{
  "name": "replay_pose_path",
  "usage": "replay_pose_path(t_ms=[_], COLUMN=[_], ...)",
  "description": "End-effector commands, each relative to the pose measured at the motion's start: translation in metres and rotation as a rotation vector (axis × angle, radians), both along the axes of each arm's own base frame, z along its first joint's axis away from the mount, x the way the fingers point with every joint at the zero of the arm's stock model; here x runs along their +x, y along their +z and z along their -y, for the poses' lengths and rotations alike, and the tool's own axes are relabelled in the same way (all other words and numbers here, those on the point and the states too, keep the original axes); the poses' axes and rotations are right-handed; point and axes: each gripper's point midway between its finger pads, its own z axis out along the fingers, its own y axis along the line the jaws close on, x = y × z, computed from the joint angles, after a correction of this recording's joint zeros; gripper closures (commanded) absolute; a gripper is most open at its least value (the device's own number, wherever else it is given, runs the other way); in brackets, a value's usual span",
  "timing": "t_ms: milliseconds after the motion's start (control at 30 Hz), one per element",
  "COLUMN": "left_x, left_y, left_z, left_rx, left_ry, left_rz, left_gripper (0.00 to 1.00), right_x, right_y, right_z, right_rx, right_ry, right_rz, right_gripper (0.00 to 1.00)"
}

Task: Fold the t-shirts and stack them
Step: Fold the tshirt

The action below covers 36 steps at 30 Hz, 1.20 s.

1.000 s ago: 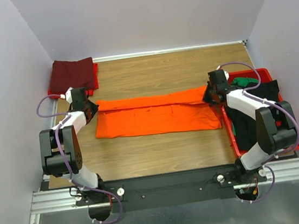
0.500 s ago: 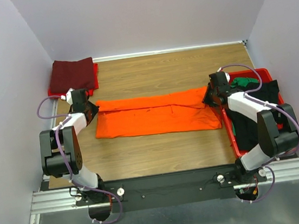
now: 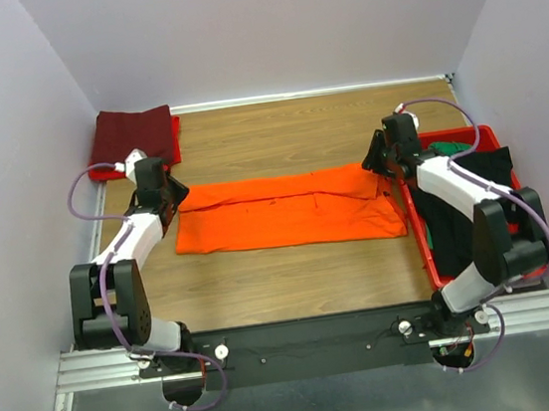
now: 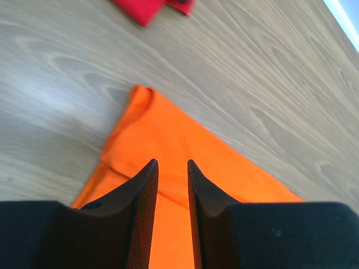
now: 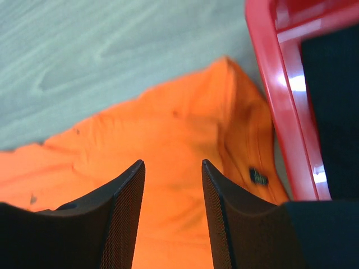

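Note:
A bright orange t-shirt (image 3: 285, 209) lies folded into a long band across the middle of the table. My left gripper (image 3: 166, 192) hovers over its left end (image 4: 168, 134), jaws open a little with nothing between them. My right gripper (image 3: 377, 161) hovers over the shirt's right end (image 5: 185, 129), jaws open wider and empty. A folded dark maroon t-shirt (image 3: 132, 135) rests at the back left on a red one (image 3: 176, 137). Black (image 3: 466, 212) and green (image 3: 448, 151) t-shirts lie in the red tray (image 3: 422, 247) at the right.
The red tray's rim (image 5: 277, 84) runs right beside the orange shirt's right end. A corner of red cloth (image 4: 148, 7) shows at the top of the left wrist view. Walls close the table on the left, back and right.
Both grippers were shut at the orange shirt's ends and have opened, letting the cloth go. Both have lifted and drawn back slightly toward the far side. The shirt lies flat.

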Motion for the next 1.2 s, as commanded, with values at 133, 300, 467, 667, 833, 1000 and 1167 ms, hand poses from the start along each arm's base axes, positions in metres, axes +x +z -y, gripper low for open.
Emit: replay_pose_path(t_ms=[133, 300, 467, 667, 833, 1000, 1167], left_x=[0.032, 0.054, 0.058, 0.05, 0.037, 0.027, 0.019], left_y=[0.024, 0.009, -0.02, -0.042, -0.047, -0.048, -0.049], left_z=[0.08, 0.139, 0.186, 0.208, 0.22, 0.232, 0.24], left_rx=[0.097, 0.097, 0.111, 0.111, 0.114, 0.113, 0.112], left_ry=[-0.235, -0.389, -0.487, -0.532, -0.562, -0.601, -0.631], left_rz=[0.061, 0.044, -0.004, -0.047, -0.059, -0.06, -0.065], left_gripper=[0.65, 0.65, 0.66, 0.67, 0.68, 0.68, 0.7], right_x=[0.053, 0.063, 0.057, 0.052, 0.05, 0.051, 0.049], right_y=[-0.011, -0.025, -0.043, -0.044, -0.039, -0.033, -0.029], right_z=[0.017, 0.015, 0.011, 0.011, 0.009, 0.008, 0.006], right_rx=[-0.149, -0.169, -0.154, -0.154, -0.146, -0.139, -0.13], right_ry=[-0.081, -0.07, -0.05, -0.04, -0.028, -0.018, -0.005], right_rz=[0.0, -0.028, -0.071, -0.079, -0.07, -0.056, -0.051], right_gripper=[0.48, 0.48, 0.48, 0.49, 0.49, 0.49, 0.49])
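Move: The middle of the orange t-shirt's far edge, which the left hand heads for, lies about 24 cm to its right, 4 cm ahead and 7 cm below. The shirt's left far corner is some 4 cm ahead of that hand, and the dark red folded shirt about 19 cm ahead and 12 cm left. The right hand has the shirt's right far corner 6 cm ahead, 4 cm right and 7 cm below; the red bin's near-left rim corner at its far end is about 7 cm ahead and 8 cm right. Rightward in a low arc, the open left hand travels about 23 cm along the shirt's far edge from its left end to its middle, rising a little, then sinking to 5 cm below its starting height, while it swings some 35 degrees clockwise. The open right hand reaches forward over the right far corner, sinks about 4 cm and waits there; both keep their fingers apart, and no grip is taken. ##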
